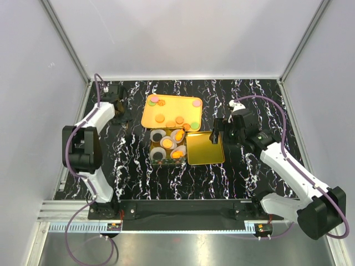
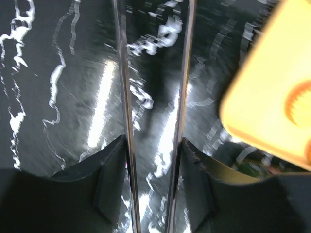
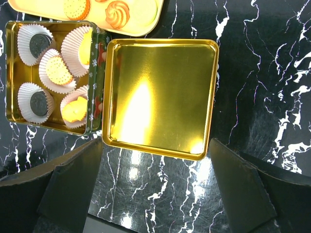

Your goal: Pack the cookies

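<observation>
Loose cookies (image 1: 160, 118) lie on a yellow tray (image 1: 166, 108), mostly orange, with some pink and green ones. More cookies (image 3: 59, 72) sit in white paper cups inside the open tin (image 1: 153, 151); some are black (image 3: 40, 44). My left gripper (image 1: 121, 115) is left of the tray, low over the table. Its fingers (image 2: 116, 160) press on the two metal blades of tongs (image 2: 123, 97). Nothing shows between the blades, and the view is blurred. The tray's corner (image 2: 262, 107) with an orange cookie (image 2: 300, 102) lies to the right. My right gripper (image 3: 155, 194) is open above the near edge of the gold lid (image 3: 163, 94).
The gold lid (image 1: 205, 148) lies flat against the tin's right side. The tin (image 3: 12, 121) stands just in front of the yellow tray (image 3: 141, 22). The black marbled tabletop (image 1: 249, 177) is walled in by white panels on three sides.
</observation>
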You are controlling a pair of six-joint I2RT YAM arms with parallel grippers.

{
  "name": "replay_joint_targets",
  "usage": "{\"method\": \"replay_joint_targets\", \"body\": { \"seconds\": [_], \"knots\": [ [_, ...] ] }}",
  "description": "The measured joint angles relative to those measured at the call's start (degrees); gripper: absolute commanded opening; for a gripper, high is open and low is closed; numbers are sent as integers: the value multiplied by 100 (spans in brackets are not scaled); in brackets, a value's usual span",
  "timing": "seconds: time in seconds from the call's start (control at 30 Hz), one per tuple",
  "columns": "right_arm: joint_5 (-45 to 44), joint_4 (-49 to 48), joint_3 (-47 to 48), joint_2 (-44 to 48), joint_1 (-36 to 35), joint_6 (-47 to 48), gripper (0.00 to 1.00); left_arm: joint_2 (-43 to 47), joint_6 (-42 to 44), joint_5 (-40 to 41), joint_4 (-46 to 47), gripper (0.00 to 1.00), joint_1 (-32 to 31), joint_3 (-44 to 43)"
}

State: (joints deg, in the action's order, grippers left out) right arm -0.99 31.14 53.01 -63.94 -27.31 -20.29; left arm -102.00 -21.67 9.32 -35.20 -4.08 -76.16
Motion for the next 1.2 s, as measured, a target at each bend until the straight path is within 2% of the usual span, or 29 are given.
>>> {"method": "replay_joint_targets", "body": {
  "seconds": [0.3, 0.57, 0.77, 0.9, 0.97, 1.2],
  "knots": [
    [-90, -26, 164, -549, 0, -31, 100, -706, -96, -33, 155, 64, 238, -2],
    [-267, -129, 240, -1040, 4, -94, 100, -986, -238, -175, 205, 79, 225, -33],
    [-313, -149, 411, -1390, 44, -162, 100, -986, -348, -271, 205, 91, 225, -72],
    [-319, -153, 498, -1578, 192, -201, 99, -968, -402, -247, 168, 94, 225, -90],
    [-343, -144, 551, -1711, 286, -221, 100, -907, -439, -214, 114, 99, 227, -90],
    [-343, -153, 662, -2238, 570, -245, 99, 0, -686, -20, 42, 99, 229, 13]
  ]
}}
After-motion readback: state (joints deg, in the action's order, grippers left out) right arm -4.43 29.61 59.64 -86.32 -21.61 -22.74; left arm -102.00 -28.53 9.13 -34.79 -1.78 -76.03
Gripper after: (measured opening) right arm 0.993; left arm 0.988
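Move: The tongs in the left hand are bound for bare marble straight beneath it, about 8 cm down. From that hand the orange tray's middle is some 7 cm ahead and 21 cm right, the cookie tin about 10 cm back and 21 cm right. For the empty right hand, the gold lid lies roughly 2 cm ahead, 3 cm left and 16 cm below; the tin is 17 cm left and 3 cm ahead. Lowering the tongs about 6 cm to the marble left of the orange tray, the left hand spreads its fingers wide, lets go of the tongs and lifts some 6 cm straight back up. Meanwhile the open right hand sinks about 8 cm towards the gold lid while reaching 5 cm forward and slightly right, tipping down and turning clockwise some 10 degrees, still clear of the lid. ##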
